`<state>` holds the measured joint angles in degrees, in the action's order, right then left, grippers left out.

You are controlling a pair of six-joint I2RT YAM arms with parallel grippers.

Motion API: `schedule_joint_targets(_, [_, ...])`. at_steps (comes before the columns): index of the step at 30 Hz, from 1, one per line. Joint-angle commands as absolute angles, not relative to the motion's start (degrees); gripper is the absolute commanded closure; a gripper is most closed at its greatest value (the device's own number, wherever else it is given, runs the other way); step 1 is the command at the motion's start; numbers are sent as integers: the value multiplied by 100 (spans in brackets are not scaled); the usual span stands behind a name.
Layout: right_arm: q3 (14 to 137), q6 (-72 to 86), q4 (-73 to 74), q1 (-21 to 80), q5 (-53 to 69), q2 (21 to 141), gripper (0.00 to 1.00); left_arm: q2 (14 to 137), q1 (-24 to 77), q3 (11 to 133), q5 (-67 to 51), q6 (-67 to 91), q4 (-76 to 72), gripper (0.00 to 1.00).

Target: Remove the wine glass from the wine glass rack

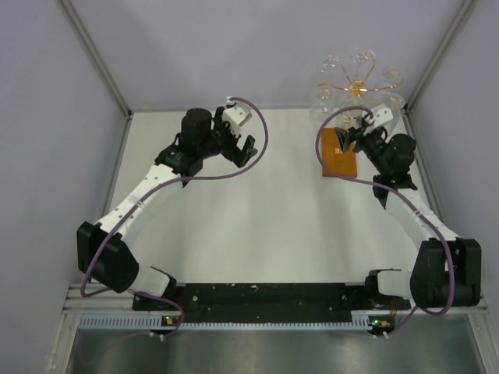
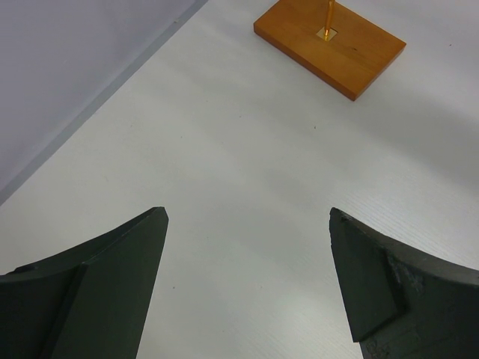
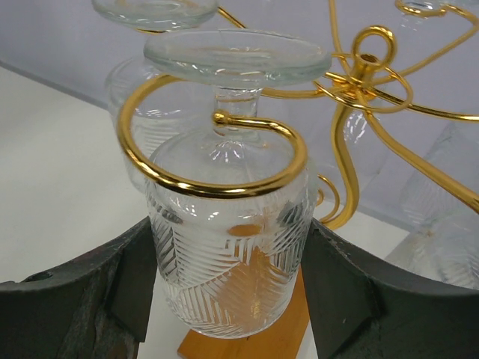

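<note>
The wine glass rack (image 1: 359, 86) stands at the back right, with gold scroll arms above an orange-brown wooden base (image 1: 340, 156). Several clear glasses hang upside down from it. In the right wrist view a patterned wine glass (image 3: 228, 254) hangs by its foot in a gold scroll (image 3: 217, 187). My right gripper (image 3: 228, 292) has its fingers pressed against both sides of this glass's bowl. It reaches into the rack from the right (image 1: 355, 132). My left gripper (image 1: 245, 152) is open and empty over the table, at the back and left of the middle. It shows wide open in its wrist view (image 2: 247, 217).
The rack's wooden base (image 2: 352, 52) and gold stem foot (image 2: 329, 15) lie ahead of the left gripper. Other hanging glasses (image 3: 441, 224) crowd the right gripper's side. Grey walls close the table at the back and sides.
</note>
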<state>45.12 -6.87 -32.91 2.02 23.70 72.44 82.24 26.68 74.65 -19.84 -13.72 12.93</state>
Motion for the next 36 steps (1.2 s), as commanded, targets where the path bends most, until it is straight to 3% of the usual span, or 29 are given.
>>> schedule_joint_targets(1, [4807,-492,-3788,202,1679,7224,100,8042,2689,7444,-2004,-1354,976,6])
schedule_joint_targets(13, [4597,-387,-3569,193,1117,6909,100,7963,2689,7374,-2004,-1389,958,6])
schedule_joint_targets(22, [4123,-237,-2989,141,1362,6145,100,7989,2698,7313,-2109,-1345,809,6])
schedule_joint_targets(36, [3612,896,1122,141,1581,3693,100,7410,3093,6418,-2487,-2406,361,9])
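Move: The right hand already grips the upside-down wine glass; the gold ring it must leave surrounds its neck about 5 cm above the hand. From this hand, the rack's hub is some 8 cm ahead, 2 cm right and 9 cm up; neighbouring hanging glasses are about 4 cm ahead and 8 cm left, and 3 cm ahead and 10 cm right. From the left hand, the ring is roughly 28 cm right, 6 cm ahead, 5 cm up. The gripping right hand shifts the wine glass 3 cm right, then back some 12 cm from the ring. ##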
